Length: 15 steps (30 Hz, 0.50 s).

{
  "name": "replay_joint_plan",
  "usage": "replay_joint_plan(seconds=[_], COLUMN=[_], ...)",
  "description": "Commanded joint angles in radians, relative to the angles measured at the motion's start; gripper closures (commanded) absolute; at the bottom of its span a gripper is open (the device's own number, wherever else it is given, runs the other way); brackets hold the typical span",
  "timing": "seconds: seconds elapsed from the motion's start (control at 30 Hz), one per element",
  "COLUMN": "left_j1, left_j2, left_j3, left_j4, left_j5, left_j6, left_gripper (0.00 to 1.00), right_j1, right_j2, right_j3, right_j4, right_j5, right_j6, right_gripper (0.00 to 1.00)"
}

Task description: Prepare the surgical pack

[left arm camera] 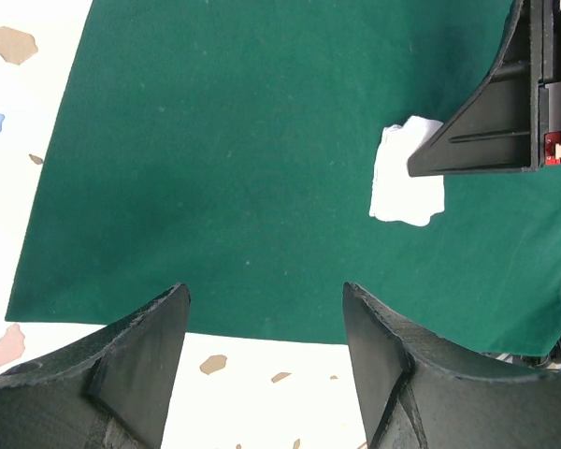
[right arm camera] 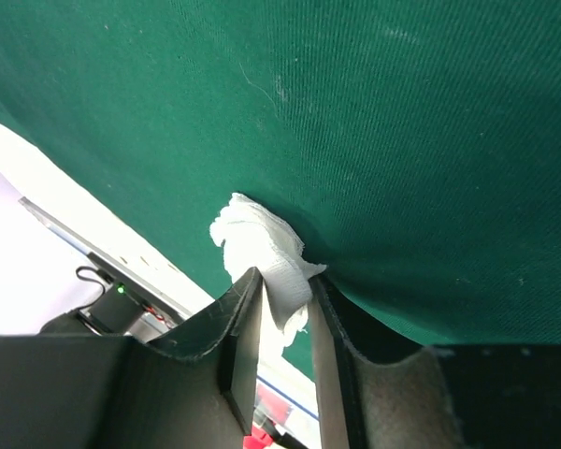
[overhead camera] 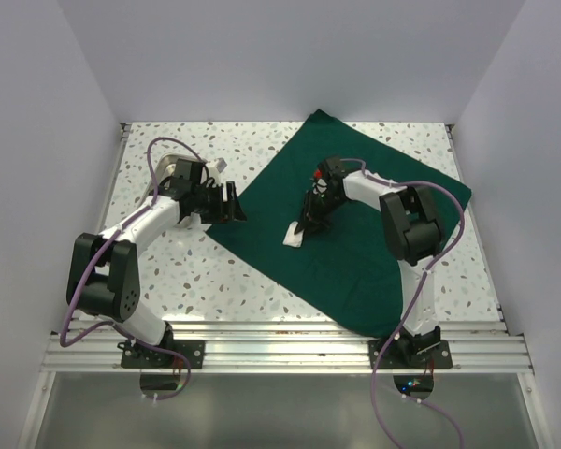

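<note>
The surgical pack [overhead camera: 355,271] is a dark green drape spread flat across the middle and right of the table, also seen in the left wrist view [left arm camera: 234,168] and the right wrist view [right arm camera: 402,140]. My right gripper [overhead camera: 307,224] points down onto the drape and is shut on a small white gauze square [right arm camera: 262,245], which bunches between its fingertips [right arm camera: 285,290]. The same gauze [overhead camera: 294,237] lies on the drape's left part [left arm camera: 407,182]. My left gripper [overhead camera: 236,204] hovers open at the drape's left edge [left arm camera: 266,313], with nothing between its fingers.
A shiny metal tray [overhead camera: 168,166] sits at the back left, partly hidden behind the left arm. An aluminium rail [overhead camera: 280,346] runs along the near edge. White walls close in the left, back and right sides. Bare speckled tabletop [overhead camera: 215,290] lies front left.
</note>
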Motion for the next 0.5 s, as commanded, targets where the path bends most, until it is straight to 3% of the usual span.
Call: replay_joint_plan(seconds=[0.0,0.33,0.47], left_j1=[0.007,0.007,0.005], left_j2=[-0.022,-0.016,0.018], left_j3=[0.023,0.025,0.019], left_j4=[0.019,0.038,0.108], left_j5=[0.015,0.05,0.241], left_j6=[0.016,0.006,-0.003], left_gripper=[0.29,0.28,0.27], right_j1=[0.005,0.008,0.007], right_j2=[0.03,-0.044,-0.088], right_j3=[0.028,0.047,0.076], right_j4=[0.004,-0.06,-0.103], right_j5=[0.022,0.025,-0.039], right_j6=[-0.003,-0.052,-0.145], right_gripper=[0.72,0.91,0.95])
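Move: The gauze lies right under the right fingers, which already straddle a bunched-up part of its far right edge; its middle is about 2 cm back and 2 cm left of that hand, 1 cm below. From the right hand, the green cloth's left corner is some 23 cm left and 1 cm back, the metal tray about 30 cm left and 11 cm ahead. From the left hand, the gauze is roughly 14 cm right, 4 cm back and 8 cm below. Staying almost in place at cloth level, within about half a centimetre, the right hand steadily closes its fingers from roughly a third open to nearly shut, pinching the bunched gauze between the fingertips. Near the end the left hand, empty and open, starts about 1 cm to the right towards the gauze, rising slightly. ##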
